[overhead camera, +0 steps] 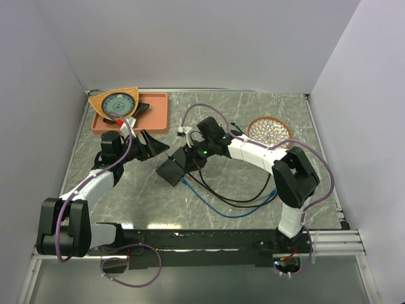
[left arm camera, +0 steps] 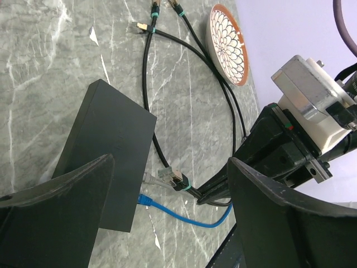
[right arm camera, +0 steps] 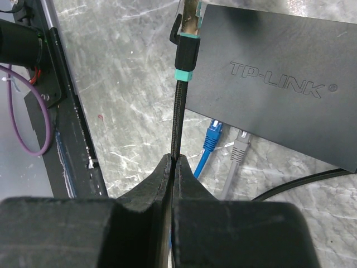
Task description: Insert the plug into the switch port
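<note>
The switch (overhead camera: 171,171) (left arm camera: 106,145) (right arm camera: 279,84) is a flat black box lying mid-table. A blue plug (right arm camera: 213,134) and a grey plug (right arm camera: 240,148) sit in ports along its near edge; the port openings themselves are hidden under that edge. My right gripper (right arm camera: 172,162) (overhead camera: 185,158) is shut on a thin black cable (right arm camera: 177,123) a little behind its plug. That plug (left arm camera: 170,177) (right arm camera: 189,17), with a teal band (right arm camera: 185,74), hovers at the port edge beside the grey plug. My left gripper (left arm camera: 170,162) (overhead camera: 154,147) stands wide open and empty just left of the switch.
An orange tray (overhead camera: 158,117) holding a round dial stands at the back left. A patterned bowl (overhead camera: 269,131) (left arm camera: 227,44) sits at the back right. Loose black cables (overhead camera: 240,199) and spare plugs (left arm camera: 146,25) trail across the marble. A black rail (right arm camera: 61,128) runs along the near edge.
</note>
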Controlling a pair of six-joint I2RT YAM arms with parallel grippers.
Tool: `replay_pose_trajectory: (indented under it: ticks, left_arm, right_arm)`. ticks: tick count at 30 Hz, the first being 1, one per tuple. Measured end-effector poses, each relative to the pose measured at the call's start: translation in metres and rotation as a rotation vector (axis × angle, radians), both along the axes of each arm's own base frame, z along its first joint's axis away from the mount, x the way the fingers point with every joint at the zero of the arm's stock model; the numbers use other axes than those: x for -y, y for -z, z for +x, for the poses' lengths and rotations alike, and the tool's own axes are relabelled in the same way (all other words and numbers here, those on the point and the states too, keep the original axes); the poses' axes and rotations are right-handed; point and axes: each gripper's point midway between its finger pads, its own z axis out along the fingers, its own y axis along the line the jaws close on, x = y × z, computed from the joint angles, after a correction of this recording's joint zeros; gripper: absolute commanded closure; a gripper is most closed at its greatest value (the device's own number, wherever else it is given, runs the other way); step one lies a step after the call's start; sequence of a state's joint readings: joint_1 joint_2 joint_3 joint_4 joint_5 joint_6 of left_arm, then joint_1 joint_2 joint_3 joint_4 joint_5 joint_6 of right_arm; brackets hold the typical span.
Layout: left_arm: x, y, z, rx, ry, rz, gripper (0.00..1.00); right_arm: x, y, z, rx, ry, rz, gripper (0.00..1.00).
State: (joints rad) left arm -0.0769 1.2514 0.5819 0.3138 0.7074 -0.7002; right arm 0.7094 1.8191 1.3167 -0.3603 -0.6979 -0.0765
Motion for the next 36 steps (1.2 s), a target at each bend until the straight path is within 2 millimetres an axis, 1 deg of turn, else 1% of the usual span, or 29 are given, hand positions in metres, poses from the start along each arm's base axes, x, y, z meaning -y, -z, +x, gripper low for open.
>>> replay_pose_trajectory:
  ticks: [9,12,13,18,22,29,36]
  left_arm:
    - [-0.002,-0.004,0.000,0.016,-0.012,0.006,0.13]
    - [-0.002,-0.006,0.000,0.024,-0.010,0.005,0.18]
    - [-0.001,-0.007,0.000,0.027,-0.008,0.004,0.22]
    - [0.002,-0.013,-0.001,0.050,0.017,-0.010,0.28]
    - [0.010,-0.016,-0.006,0.063,0.054,-0.017,0.33]
    - [0.039,-0.013,-0.015,0.056,0.146,0.005,0.43]
    - [0.038,-0.010,-0.014,0.057,0.133,0.023,0.49]
  right_arm:
    - [0.003,-0.002,0.001,-0.004,-0.014,0.016,1.00]
    - [0.005,-0.004,0.003,-0.015,-0.018,0.034,1.00]
    - [0.006,-0.005,0.004,-0.019,-0.019,0.039,1.00]
    - [0.006,-0.010,0.002,-0.038,-0.033,0.067,1.00]
    - [0.005,-0.013,-0.001,-0.053,-0.051,0.086,1.00]
    - [0.004,-0.016,-0.004,-0.061,-0.063,0.101,1.00]
    - [0.005,-0.025,-0.004,-0.058,-0.059,0.120,1.00]
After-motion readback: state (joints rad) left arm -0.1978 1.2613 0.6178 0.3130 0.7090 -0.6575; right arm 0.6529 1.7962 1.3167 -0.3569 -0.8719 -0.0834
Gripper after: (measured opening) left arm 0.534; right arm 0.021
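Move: The plug, on its black cable in the right fingers, sits about 6 cm right, 2 cm back and 3 cm below the open left hand; from the right hand it is roughly 6 cm left and 3 cm ahead, about level. Under it, some 14 cm below the left hand, the switch's middle lies about 5 cm right and 3 cm ahead of that hand. The blue plug at the switch's edge is about 10 cm right and 4 cm back of the left hand, on the table. The plug is lifted by the right hand, which keeps its shut grip on the black cable, rises about 2.5 cm and tips its left side up a little. The left hand, after edging up, swings right some 4 cm and slightly back to the plug, turning clockwise a little under 10 degrees, its wide fingers drawing in to about half open on either side of it; a touch can't be made out. ##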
